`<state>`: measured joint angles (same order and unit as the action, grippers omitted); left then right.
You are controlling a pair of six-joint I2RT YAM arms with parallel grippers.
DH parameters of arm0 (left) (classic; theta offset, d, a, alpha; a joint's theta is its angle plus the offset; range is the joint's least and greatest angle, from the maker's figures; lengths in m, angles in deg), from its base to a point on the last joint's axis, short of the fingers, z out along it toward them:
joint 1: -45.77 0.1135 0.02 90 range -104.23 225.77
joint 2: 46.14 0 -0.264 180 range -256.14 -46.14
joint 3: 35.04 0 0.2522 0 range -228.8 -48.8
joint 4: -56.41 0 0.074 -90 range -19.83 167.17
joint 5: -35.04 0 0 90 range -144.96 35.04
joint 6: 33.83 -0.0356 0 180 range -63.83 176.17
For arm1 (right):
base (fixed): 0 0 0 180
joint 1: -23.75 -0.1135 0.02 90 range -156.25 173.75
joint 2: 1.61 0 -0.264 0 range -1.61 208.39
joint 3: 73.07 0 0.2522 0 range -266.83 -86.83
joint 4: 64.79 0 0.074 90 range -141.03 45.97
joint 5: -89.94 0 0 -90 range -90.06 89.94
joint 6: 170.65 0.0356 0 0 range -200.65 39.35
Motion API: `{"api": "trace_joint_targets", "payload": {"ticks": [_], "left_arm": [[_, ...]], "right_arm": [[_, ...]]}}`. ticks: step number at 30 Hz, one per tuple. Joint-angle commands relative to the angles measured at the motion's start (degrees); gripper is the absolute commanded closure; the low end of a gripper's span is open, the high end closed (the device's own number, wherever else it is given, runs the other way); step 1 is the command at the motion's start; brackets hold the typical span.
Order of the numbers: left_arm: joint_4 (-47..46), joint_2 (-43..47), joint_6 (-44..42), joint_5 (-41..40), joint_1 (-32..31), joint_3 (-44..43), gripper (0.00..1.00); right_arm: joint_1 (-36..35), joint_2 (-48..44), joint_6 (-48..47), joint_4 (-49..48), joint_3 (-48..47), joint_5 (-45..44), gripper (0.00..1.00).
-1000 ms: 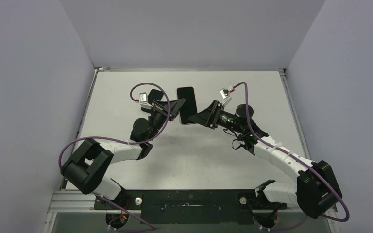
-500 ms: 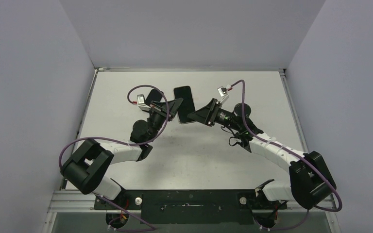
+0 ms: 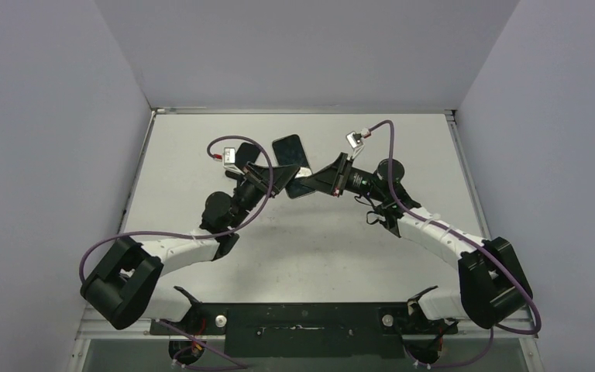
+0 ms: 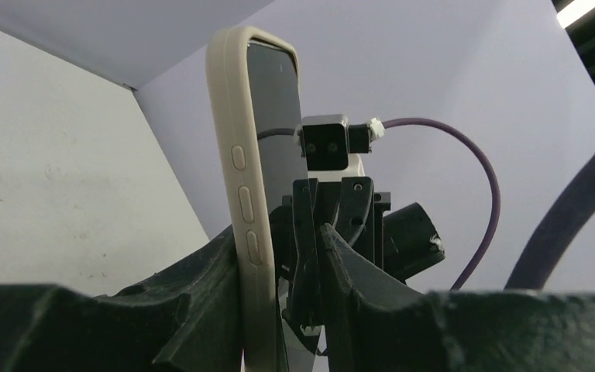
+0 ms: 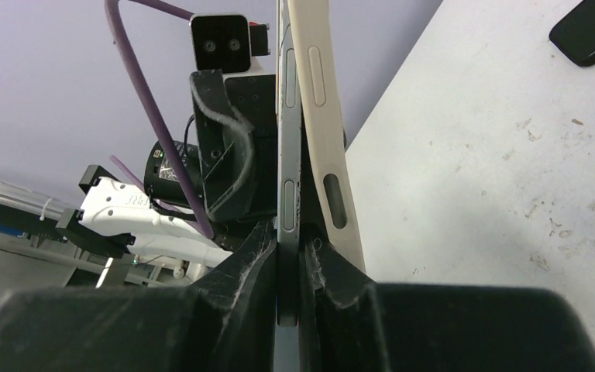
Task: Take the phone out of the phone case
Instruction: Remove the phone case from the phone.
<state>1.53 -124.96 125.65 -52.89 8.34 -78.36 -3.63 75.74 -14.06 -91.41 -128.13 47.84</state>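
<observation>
The phone, in its beige case, is held in the air between my two grippers, above the far middle of the table. In the right wrist view, my right gripper is shut on the grey phone edge. The beige case has peeled away from the phone on the right side. In the left wrist view, my left gripper is shut on the case, with the dark screen showing inside it. From above, the left gripper and right gripper face each other.
A flat black object lies on the white table just left of the phone; it also shows in the right wrist view. Grey walls close in the table on three sides. Purple cables loop over both wrists.
Both grippers have carried the phone slightly left and farther back, and it has tilted counter-clockwise. The left arm's elbow has swung down and left.
</observation>
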Motion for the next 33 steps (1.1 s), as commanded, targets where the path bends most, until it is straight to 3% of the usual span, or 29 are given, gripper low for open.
{"api": "trace_joint_targets", "payload": {"ticks": [1,11,18,33], "left_arm": [[2.2,5.3,-5.2,14.9,-0.6,-0.2,0.63],[4.8,12.4,-8.6,18.0,7.0,3.0,0.44],[12.3,17.2,-15.4,18.3,7.3,4.8,0.44],[9.6,10.7,-12.6,18.0,7.2,2.8,0.48]], "right_arm": [[1.4,-2.1,-1.5,-2.8,-4.0,-7.0,1.0],[1.9,-3.8,1.6,-3.2,-2.9,-8.2,1.0],[2.0,-4.7,3.3,-3.8,-3.9,-9.5,1.0],[0.4,-5.6,3.9,-5.0,-3.9,-9.6,1.0]]}}
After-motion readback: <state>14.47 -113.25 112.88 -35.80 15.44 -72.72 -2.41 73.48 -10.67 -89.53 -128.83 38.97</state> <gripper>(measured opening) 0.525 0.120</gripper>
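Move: The beige phone case, already partly peeled off the phone, has its middle some 2 cm ahead of the left hand, 2 cm to its right and 3 cm above it; the phone lies just on its screen side, about 1 cm nearer the base. From the right hand, which grips the phone's lower end, the phone's middle is about 3 cm ahead, 4 cm left and 3 cm up. On the table the black phone lies roughly 19 cm ahead of the left hand, 15 cm left and 21 cm below. Opening its fingers wider, the left hand comes free of the case's edge, backing off about 4 cm towards its base and drifting 3 cm left while turning some 15 degrees, then sinks about 4 cm to stand below the case's lower end. The right hand keeps its pinch on the phone, carries it about 3 cm forward and slightly up, and swings roughly 10 degrees clockwise. ##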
